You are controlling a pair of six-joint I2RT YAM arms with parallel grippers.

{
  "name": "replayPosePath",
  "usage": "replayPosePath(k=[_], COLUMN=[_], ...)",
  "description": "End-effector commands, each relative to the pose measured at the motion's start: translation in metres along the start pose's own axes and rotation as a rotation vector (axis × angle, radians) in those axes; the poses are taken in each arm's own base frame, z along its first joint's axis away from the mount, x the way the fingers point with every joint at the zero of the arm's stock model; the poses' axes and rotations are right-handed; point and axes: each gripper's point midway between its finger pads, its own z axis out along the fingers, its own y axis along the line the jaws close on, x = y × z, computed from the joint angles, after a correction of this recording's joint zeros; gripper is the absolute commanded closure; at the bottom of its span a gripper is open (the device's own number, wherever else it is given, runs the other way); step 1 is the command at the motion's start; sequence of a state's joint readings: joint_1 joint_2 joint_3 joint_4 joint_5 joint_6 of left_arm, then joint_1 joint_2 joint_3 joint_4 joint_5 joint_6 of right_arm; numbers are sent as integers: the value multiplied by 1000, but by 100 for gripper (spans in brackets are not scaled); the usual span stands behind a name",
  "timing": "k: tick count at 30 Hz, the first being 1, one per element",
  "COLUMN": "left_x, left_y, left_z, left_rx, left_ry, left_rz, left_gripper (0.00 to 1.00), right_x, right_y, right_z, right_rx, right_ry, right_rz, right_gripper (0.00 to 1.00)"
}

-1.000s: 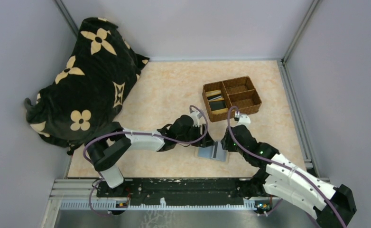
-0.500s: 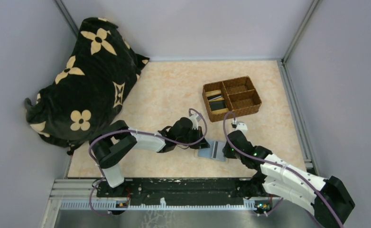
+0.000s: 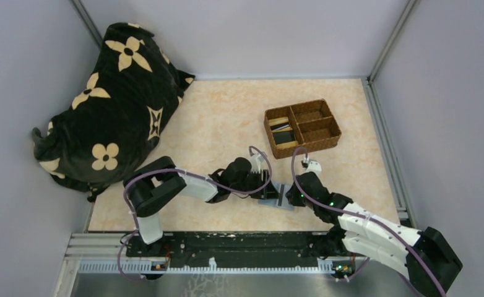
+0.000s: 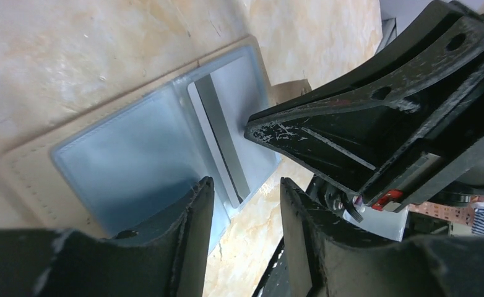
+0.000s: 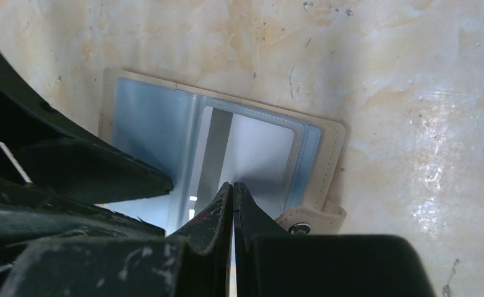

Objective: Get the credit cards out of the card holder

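Observation:
The card holder lies open and flat on the table, pale blue-grey faces up, its snap tab at the near right. One pale credit card with a dark stripe sits in its right pocket. My right gripper is shut, its tips resting on the near edge of that card pocket; whether anything is pinched does not show. My left gripper stands open over the holder's other edge, with only holder and table between its fingers. In the top view, the left gripper and the right gripper flank the holder.
A brown woven tray stands beyond the holder, with flat card-like things in its left compartments. A large black bag with tan flowers fills the far left corner. Grey walls close the table in.
Both wrists have drawn closer in over the holder, and the holder has turned slightly on the table. The right arm's elbow has swung left.

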State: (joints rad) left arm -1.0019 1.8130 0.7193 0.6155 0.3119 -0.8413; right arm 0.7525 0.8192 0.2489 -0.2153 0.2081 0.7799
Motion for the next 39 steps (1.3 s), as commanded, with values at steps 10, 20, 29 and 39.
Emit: replayPosePath(k=[10,20,29,39], left_x=[21,22,23,23], left_y=[-11,-11,-10,-6], left_z=[25,24,24,23], left_rx=[104,120,124,120], left_ry=[64,56,54,52], left_rz=[-22,-33,-36,-37], left_gripper=[49,54,53,52], right_x=[16,-10,-10,-9], right_y=[-9,-8,-39,-59], right_z=[1,-17,-22,-29], right_rx=[18,33,180,271], right_ry=[49,-44,-53,-94], right_rz=[-1,72,204,283], right_gripper=[99,99,98,100])
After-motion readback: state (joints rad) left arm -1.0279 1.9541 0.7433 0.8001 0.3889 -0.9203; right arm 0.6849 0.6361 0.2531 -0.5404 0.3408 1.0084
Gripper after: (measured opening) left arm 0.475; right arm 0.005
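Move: The right hand's shut tips are already on the credit card with the grey stripe, about 1 cm above its middle. The card holder's middle is some 3 cm to their left, its snap flap about 5 cm to their right, both level fore and aft, and the wicker box some 26 cm ahead and 5 cm right. From the left hand, the card's middle lies about 4 cm right, 1 cm ahead and 2 cm below. The left hand, half open, goes about 2.5 cm right and some 1.5 cm back and sinks about 1 cm, one fingertip staying by the seam at the card's inner long edge, then holds there. The right hand, shut, first stays on the card, then moves off it some 5.5 cm right and slightly back, turning nearly 20 degrees clockwise, until its tips are just past the holder's outer edge, at the foot of the snap flap. ##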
